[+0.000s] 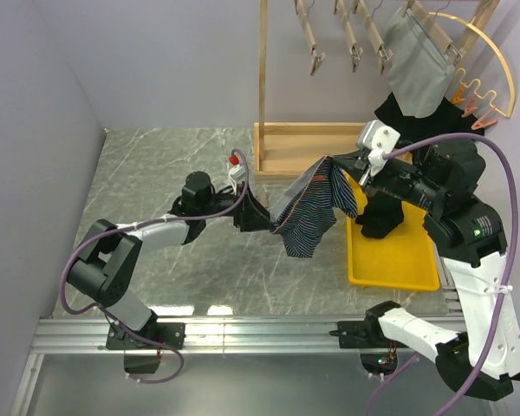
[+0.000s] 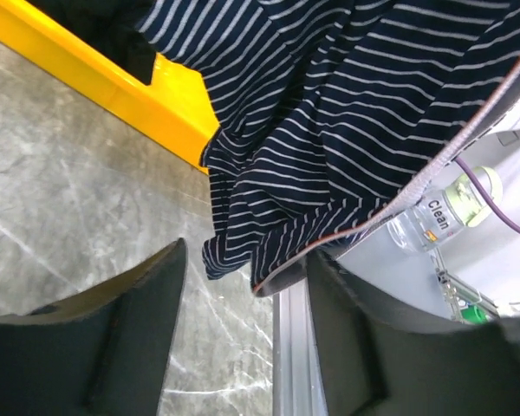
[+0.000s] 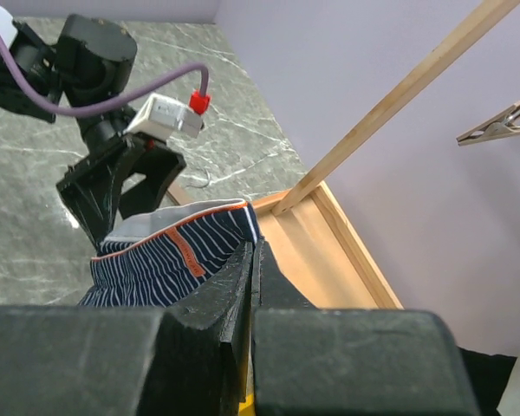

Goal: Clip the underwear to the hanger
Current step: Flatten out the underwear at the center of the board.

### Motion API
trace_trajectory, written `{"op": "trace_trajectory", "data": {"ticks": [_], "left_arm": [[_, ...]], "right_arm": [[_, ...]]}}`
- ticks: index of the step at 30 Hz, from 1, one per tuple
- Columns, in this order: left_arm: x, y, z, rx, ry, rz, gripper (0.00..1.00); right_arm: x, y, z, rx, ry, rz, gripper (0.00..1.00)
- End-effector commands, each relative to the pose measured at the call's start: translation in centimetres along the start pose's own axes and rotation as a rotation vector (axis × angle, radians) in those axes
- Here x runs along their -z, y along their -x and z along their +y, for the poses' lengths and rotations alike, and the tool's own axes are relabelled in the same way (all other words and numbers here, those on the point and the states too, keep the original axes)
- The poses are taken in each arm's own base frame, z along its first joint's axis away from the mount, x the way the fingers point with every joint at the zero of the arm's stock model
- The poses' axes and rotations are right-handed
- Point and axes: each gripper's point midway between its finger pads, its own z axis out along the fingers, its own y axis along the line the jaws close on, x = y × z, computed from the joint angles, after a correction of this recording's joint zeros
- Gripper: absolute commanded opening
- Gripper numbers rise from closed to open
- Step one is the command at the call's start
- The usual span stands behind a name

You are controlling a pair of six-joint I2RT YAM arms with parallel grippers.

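Note:
Navy striped underwear (image 1: 312, 208) with a grey, orange-edged waistband hangs in the air between the two arms. My right gripper (image 1: 336, 166) is shut on its upper waistband corner (image 3: 253, 227). My left gripper (image 1: 275, 224) is open at the garment's lower left edge. In the left wrist view the hanging fabric (image 2: 329, 130) dips between its spread fingers (image 2: 121, 329), and the waistband edge lies close to the right finger. The wooden hanger rack (image 1: 263, 78) stands behind, with wooden clips (image 1: 355, 43) hanging from its top. One clip (image 3: 498, 128) shows in the right wrist view.
A grey garment (image 1: 416, 65) hangs clipped at the rack's right, beside a tan wavy hanger (image 1: 494, 69). A yellow tray (image 1: 407, 260) holds dark clothes (image 1: 383, 217) under the right arm. The rack's wooden base (image 1: 295, 143) lies behind the underwear. A metal rail (image 1: 243, 329) runs along the front.

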Motion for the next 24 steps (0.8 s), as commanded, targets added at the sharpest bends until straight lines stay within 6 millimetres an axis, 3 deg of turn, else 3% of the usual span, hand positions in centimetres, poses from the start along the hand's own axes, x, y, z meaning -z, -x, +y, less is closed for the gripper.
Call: {"op": "trace_trajectory", "data": {"ticks": [1, 5, 6, 8, 9, 10, 11, 12, 13, 14, 16, 17, 18, 19, 20, 24], "left_arm": [[-1.0, 1.5, -1.0, -0.067, -0.014, -0.032, 0.61], [-1.4, 1.2, -0.4, -0.046, 0.001, -0.014, 0.39], [-1.4, 1.1, -0.3, -0.042, 0.008, 0.001, 0.25], [-1.0, 1.1, -0.1, -0.046, 0.022, 0.032, 0.11], [-0.1, 1.6, 0.8, 0.015, 0.086, 0.073, 0.00], [0.9, 2.4, 3.1, -0.073, 0.197, 0.089, 0.00], [2.9, 4.0, 5.0, -0.100, 0.299, 0.091, 0.00], [4.0, 7.8, 6.3, -0.280, 0.406, 0.094, 0.00], [6.2, 7.4, 7.4, -0.281, 0.556, 0.172, 0.00], [8.7, 9.4, 9.6, -0.387, 0.820, 0.187, 0.00], [10.9, 9.0, 9.3, -0.550, 0.979, 0.328, 0.00], [10.1, 8.4, 8.5, -0.590, 0.977, 0.372, 0.00], [10.1, 8.6, 7.9, -0.565, 0.960, 0.356, 0.00], [10.3, 6.8, 7.2, -0.502, 0.900, 0.416, 0.00], [10.5, 6.2, 7.1, -0.484, 0.904, 0.449, 0.00], [12.8, 6.2, 6.9, -0.425, 0.935, 0.501, 0.00]], "right_arm": [[0.8, 3.2, -0.7, 0.015, -0.026, -0.091, 0.00], [1.0, 3.7, -1.0, -0.004, -0.042, -0.101, 0.00], [0.9, 3.7, -1.1, -0.011, -0.046, -0.100, 0.00], [0.9, 3.0, -1.4, -0.019, -0.068, -0.080, 0.00], [1.1, 2.6, -1.4, -0.016, -0.078, -0.069, 0.00], [1.0, 2.0, -1.5, -0.020, -0.093, -0.054, 0.00], [0.5, -0.1, -1.5, -0.042, -0.113, -0.002, 0.00], [0.7, -1.1, -1.7, -0.028, -0.140, 0.020, 0.00], [0.4, -2.8, -1.6, -0.032, -0.151, 0.059, 0.00], [-0.5, -7.0, -1.1, -0.058, -0.161, 0.158, 0.00], [-1.2, -9.7, 0.4, -0.101, -0.121, 0.199, 0.00], [-1.5, -9.8, 1.3, -0.142, -0.088, 0.188, 0.00], [-1.7, -9.2, 1.9, -0.153, -0.058, 0.151, 0.00], [-1.9, -9.4, 2.2, -0.168, -0.051, 0.147, 0.00], [-2.1, -9.5, 1.9, -0.176, -0.062, 0.146, 0.00], [-1.7, -9.5, 1.4, -0.171, -0.093, 0.157, 0.00]]}}
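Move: The free end of the underwear's waistband hangs at the left hand's open fingertips, about 2 cm to their right and level fore and aft. The wooden hanger lies some 13 cm ahead of that hand, 14 cm to its left and 20 cm lower. The right hand holds the other end; the board's centre is roughly 15 cm to its left and 46 cm below, with the yellow tray some 22 cm to its right, 8 cm ahead and 43 cm down. Nearly in place at first, the left fingers shut from wide open and pinch the loose waistband end; the hand then whips forward about 14 cm, also left and up, towards the hanger and eases back some 4 cm, its fingertips tipping down and swinging forward. The right hand, still gripping its end, then drops about 13 cm towards the board and dips its fingers. ##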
